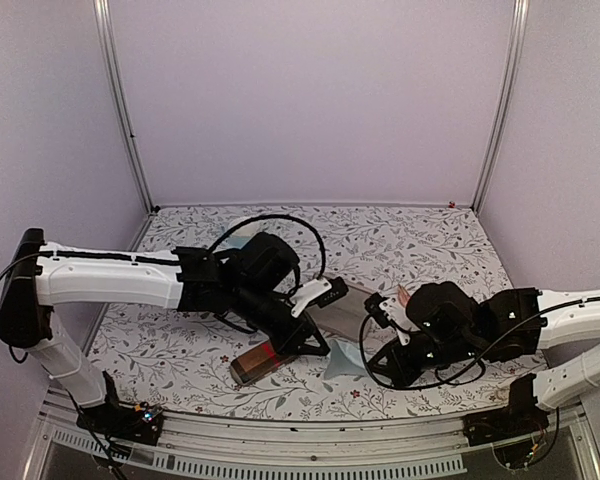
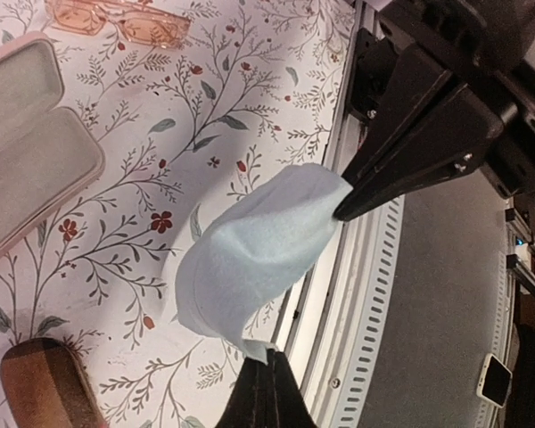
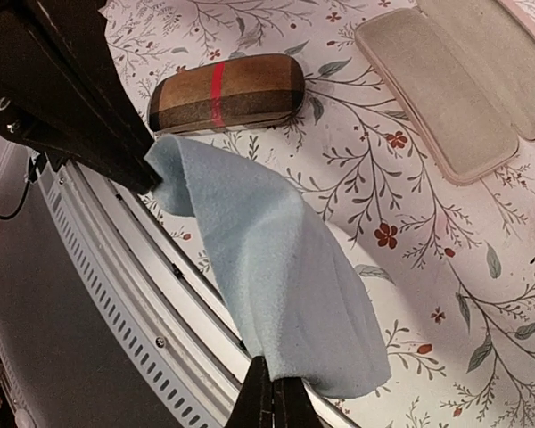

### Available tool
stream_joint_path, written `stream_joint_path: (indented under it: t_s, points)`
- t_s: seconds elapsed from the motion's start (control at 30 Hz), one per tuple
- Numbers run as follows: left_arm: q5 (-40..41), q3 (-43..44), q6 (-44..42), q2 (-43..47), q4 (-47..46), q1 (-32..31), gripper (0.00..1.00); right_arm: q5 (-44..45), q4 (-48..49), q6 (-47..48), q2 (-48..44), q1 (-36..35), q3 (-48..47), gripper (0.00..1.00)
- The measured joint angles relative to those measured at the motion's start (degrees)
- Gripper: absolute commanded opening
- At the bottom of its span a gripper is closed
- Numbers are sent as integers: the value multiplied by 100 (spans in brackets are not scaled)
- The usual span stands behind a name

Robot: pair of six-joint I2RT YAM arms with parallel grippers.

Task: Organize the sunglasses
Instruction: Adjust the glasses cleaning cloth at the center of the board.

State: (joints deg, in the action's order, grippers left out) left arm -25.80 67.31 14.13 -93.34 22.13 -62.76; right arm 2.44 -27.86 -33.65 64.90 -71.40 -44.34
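Observation:
A pair of sunglasses with a pale pinkish frame lies on the floral table, at the top edge of the left wrist view. A pale blue cloth hangs stretched between both grippers above the table's near edge. My left gripper is shut on one corner of it. My right gripper is shut on the opposite corner. In the top view the cloth spans the short gap between the left gripper and the right gripper.
A brown case with a red band lies shut beside the cloth, also seen as the brown case from above. An open case with a grey lining rests farther in. The metal rail of the near table edge runs under the cloth.

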Motion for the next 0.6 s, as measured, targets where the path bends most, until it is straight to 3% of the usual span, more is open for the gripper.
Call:
stream_joint_path:
  t_s: [0.33, 0.6]
  points:
    - [577, -378, 522, 330, 7, -789, 0, 195, -208, -745, -66, -1062, 0, 0]
    - [809, -597, 748, 391, 15, -911, 0, 481, -269, -1360, -68, -1130, 210, 0]
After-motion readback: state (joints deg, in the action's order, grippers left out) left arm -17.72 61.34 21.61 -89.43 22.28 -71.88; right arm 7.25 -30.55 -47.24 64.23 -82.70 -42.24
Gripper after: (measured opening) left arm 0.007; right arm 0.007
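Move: Both hands already pinch the cleaning cloth by two corners, its middle hanging about 5 cm to the left hand's right and 4 cm below it; from the right hand, some 4 cm left, 3 cm down, 1 cm ahead. The bare table patch lies beneath, 14 cm under the left hand. From the left hand, the open case is about 23 cm ahead, 6 cm right; the brown case 6 cm ahead, 13 cm left, both down on the table. Backwards, towards the table's front edge and away from the open case, both arms sweep the hanging cloth together about 5 cm, quick at first and then easing to a halt. As the sweep dies out the two hands begin to sink, some 2 cm, and edge slightly apart. The fingers stay shut on their corners and the wrists hardly turn. ##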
